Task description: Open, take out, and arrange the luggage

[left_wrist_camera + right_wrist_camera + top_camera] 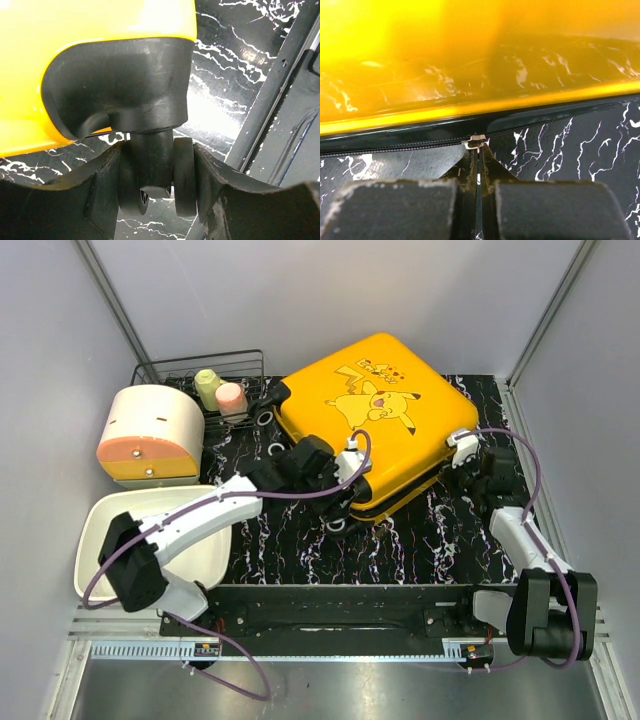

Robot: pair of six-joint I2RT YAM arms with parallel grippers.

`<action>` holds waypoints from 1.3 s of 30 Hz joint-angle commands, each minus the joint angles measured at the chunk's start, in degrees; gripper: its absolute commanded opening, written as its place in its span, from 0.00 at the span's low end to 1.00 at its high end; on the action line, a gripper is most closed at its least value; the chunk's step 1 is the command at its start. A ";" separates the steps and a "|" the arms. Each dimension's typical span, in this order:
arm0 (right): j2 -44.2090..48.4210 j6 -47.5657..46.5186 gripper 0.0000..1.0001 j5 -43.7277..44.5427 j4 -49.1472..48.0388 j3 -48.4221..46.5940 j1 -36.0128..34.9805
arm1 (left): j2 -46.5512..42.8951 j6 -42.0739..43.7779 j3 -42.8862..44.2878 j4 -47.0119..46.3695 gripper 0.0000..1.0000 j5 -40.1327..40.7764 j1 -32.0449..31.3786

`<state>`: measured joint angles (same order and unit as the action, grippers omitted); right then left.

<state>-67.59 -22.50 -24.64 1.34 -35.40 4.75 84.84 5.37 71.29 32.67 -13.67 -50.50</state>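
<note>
The luggage is a yellow hard-shell suitcase with a Pikachu print, lying flat and zipped on the black marbled mat. My left gripper is at its near corner. In the left wrist view the left gripper has its fingers pressed on both sides of a black double caster wheel under the yellow shell. My right gripper is at the suitcase's right edge. In the right wrist view the right gripper is shut on the metal zipper pull on the black zipper line below the yellow shell.
A white tray sits near left under the left arm. Behind it stands a cream-and-orange round container. A wire basket at the back left holds a green cup and a pink one. Walls close in on three sides.
</note>
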 commanded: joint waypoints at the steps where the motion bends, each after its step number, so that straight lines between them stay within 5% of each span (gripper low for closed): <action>1: 5.09 0.35 0.00 1.18 0.39 1.56 0.08 | -8.18 6.92 -6.06 10.04 0.00 -2.41 0.05; 11: 15.03 -4.02 0.00 3.54 9.28 4.46 0.08 | -18.39 18.71 -14.25 21.02 0.00 -3.03 7.69; 17: 16.27 -13.42 0.00 -3.80 13.93 0.78 7.80 | -17.95 24.42 -12.58 24.46 0.00 -2.32 14.20; 22: 7.67 -20.64 0.00 -13.38 15.09 -6.16 15.80 | -17.60 28.29 -12.49 25.25 0.00 -2.15 15.35; 31: -15.45 -27.22 0.00 -30.97 14.39 -22.60 16.16 | -16.64 32.95 -14.07 25.34 0.00 -2.68 15.34; 39: -25.74 -37.78 0.00 -29.77 19.74 -33.94 17.65 | -14.97 32.69 -12.58 25.43 0.00 -1.89 15.43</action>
<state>-91.13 -51.42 -55.31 28.47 -60.16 19.99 68.14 34.22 59.51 43.90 -20.91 -36.40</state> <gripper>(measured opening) 0.009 0.551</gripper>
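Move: The left hand already grips a black wheel of the suitcase; the white tray's middle lies about 39 cm to its left, 6 cm back and 15 cm lower, the suitcase's middle some 14 cm ahead and 7 cm right, slightly lower. The right fingers are already shut on the zip slider at the front edge; the suitcase's right corner, where it goes, is about 6 cm ahead and 7 cm right, at the same height. The left hand keeps its grip on the wheel and drags the suitcase about 11 cm left, towards the white tray, swinging back 2 cm on the way and turning a little clockwise, then all but stops there. The right hand, still pinching the zip slider, draws back about 6 cm, slips some 4 cm right, then sweeps about 8 cm forward to bring the slider to the suitcase's right corner, turning roughly 20 degrees counter-clockwise. ##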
